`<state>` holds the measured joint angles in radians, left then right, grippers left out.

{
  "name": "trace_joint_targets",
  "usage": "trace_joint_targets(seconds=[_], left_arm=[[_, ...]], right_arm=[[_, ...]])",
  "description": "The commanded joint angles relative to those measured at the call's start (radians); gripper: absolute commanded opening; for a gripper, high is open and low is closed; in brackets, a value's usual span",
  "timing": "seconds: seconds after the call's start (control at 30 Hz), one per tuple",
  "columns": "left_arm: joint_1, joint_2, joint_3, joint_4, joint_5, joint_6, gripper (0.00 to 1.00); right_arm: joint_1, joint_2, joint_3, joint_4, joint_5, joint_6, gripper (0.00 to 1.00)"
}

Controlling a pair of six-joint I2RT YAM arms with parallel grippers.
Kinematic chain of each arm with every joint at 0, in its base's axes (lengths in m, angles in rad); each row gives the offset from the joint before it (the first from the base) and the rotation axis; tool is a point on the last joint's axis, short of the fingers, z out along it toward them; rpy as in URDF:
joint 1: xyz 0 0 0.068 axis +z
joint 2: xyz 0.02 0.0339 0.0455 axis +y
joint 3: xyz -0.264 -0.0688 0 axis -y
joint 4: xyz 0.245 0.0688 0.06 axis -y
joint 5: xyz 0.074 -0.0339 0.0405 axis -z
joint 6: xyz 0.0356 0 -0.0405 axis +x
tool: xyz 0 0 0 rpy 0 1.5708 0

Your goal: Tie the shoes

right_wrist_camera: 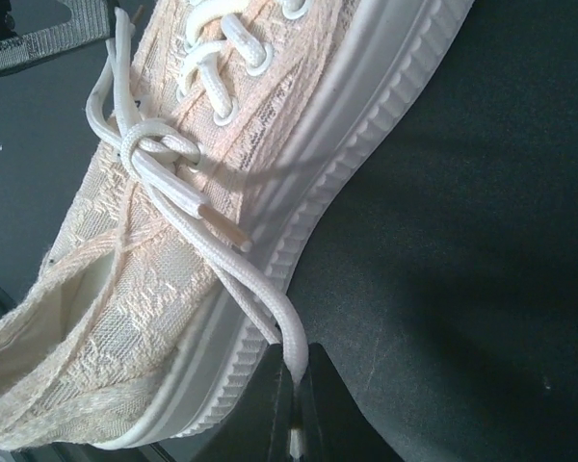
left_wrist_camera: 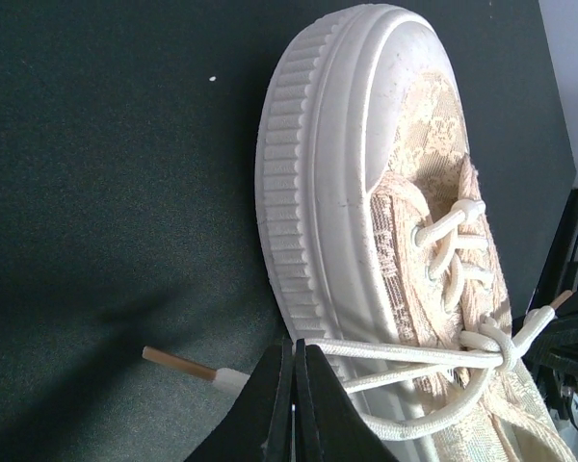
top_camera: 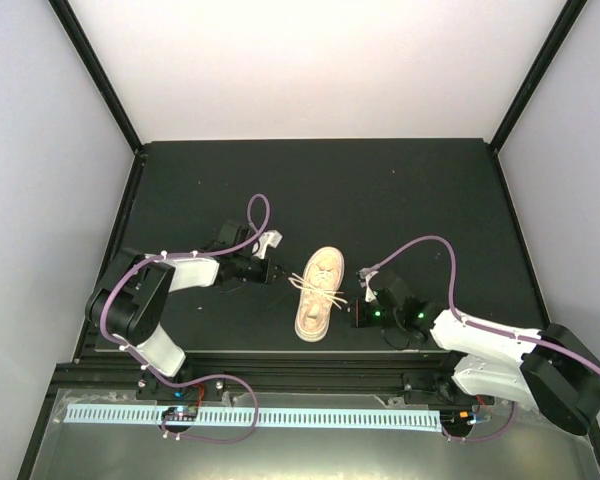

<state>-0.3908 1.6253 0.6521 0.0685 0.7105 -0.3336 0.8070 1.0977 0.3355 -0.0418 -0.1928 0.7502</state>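
The shoe (top_camera: 316, 300), a small cream low-top sneaker, lies mid-table with its toe pointing away from the arms. Its off-white laces cross in a knot (left_wrist_camera: 504, 348) (right_wrist_camera: 154, 149) over the tongue. My left gripper (top_camera: 277, 272) (left_wrist_camera: 297, 354) sits at the shoe's left side, shut on a lace strand stretched from the knot. That lace's brown-tipped end (left_wrist_camera: 185, 366) sticks out beyond the fingers. My right gripper (top_camera: 356, 310) (right_wrist_camera: 296, 371) is at the shoe's right side, shut on a lace that runs down over the sole. Another lace tip (right_wrist_camera: 226, 229) rests on the upper.
The shoe lies on a black mat (top_camera: 400, 200) enclosed by white walls and black corner posts (top_camera: 100, 70). The mat's near edge (top_camera: 280, 352) runs just behind the heel. Purple cables (top_camera: 435, 250) arch over both arms.
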Motion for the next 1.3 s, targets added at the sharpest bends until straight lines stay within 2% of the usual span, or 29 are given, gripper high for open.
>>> trace_joint_targets(seconds=[0.0, 0.33, 0.47, 0.5, 0.53, 0.57, 0.6, 0.63, 0.67, 0.83, 1.0, 1.13, 1.27], left_arm=[[0.045, 0.018, -0.006, 0.025, -0.107, 0.005, 0.01], [0.055, 0.021, -0.025, 0.055, -0.108, -0.003, 0.02], [0.055, 0.011, -0.019, 0.066, -0.067, -0.005, 0.02], [0.055, -0.001, -0.017, 0.064, -0.059, -0.005, 0.11], [0.055, -0.02, -0.016, 0.061, -0.051, -0.006, 0.27], [0.055, -0.041, -0.016, 0.057, -0.045, -0.007, 0.45], [0.055, -0.07, -0.014, 0.048, -0.043, -0.005, 0.58], [0.055, -0.1, -0.014, 0.034, -0.042, -0.002, 0.67], [0.055, -0.133, -0.014, 0.017, -0.046, 0.003, 0.72], [0.055, -0.309, -0.02, -0.085, -0.095, 0.028, 0.83], [0.055, -0.45, -0.003, -0.157, -0.113, 0.044, 0.87], [0.055, -0.456, 0.046, -0.167, -0.121, 0.037, 0.9], [0.076, -0.391, 0.126, -0.185, -0.175, 0.035, 0.92]], right_arm=[[-0.004, 0.019, -0.052, -0.076, -0.003, 0.022, 0.02], [-0.004, 0.035, -0.063, -0.064, 0.016, 0.021, 0.02], [-0.005, 0.026, -0.036, -0.066, -0.005, -0.017, 0.02], [-0.004, 0.013, -0.025, -0.073, -0.014, -0.031, 0.06], [-0.003, 0.0, -0.011, -0.087, -0.018, -0.049, 0.15], [-0.003, -0.018, 0.003, -0.109, -0.018, -0.066, 0.28], [-0.004, -0.036, 0.027, -0.137, -0.009, -0.092, 0.41], [-0.004, -0.053, 0.044, -0.178, 0.005, -0.108, 0.52], [-0.004, -0.075, 0.058, -0.214, 0.019, -0.125, 0.59], [-0.004, -0.198, 0.109, -0.361, 0.066, -0.188, 0.81], [-0.007, -0.245, 0.186, -0.41, 0.138, -0.211, 0.94], [-0.05, -0.147, 0.277, -0.326, 0.108, -0.221, 0.99], [-0.179, 0.001, 0.365, -0.236, 0.031, -0.254, 1.0]])
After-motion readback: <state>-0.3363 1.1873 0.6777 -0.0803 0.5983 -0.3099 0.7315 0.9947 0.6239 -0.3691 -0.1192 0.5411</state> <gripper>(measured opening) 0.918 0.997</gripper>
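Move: Each gripper holds one lace loop, on either side of the shoe. The knot lies about 7 cm to the left gripper's right, 4 cm back and slightly above; the toe is 9 cm right and 4 cm ahead of that gripper, the heel opening 5 cm right and 11 cm back. From the right gripper, the knot is 6 cm left, 3 cm ahead and slightly above, with the toe 4 cm left and 10 cm ahead. Keep both loops pinched and the hands almost still for a moment, then open both grippers wide and let the laces go. Lift the left hand about 12 cm, easing it left away from the knot and swinging its fingers some 20 degrees forward. Draw the right hand slightly back and right as it opens, then raise it about 9 cm and send it forward beside the toe. ##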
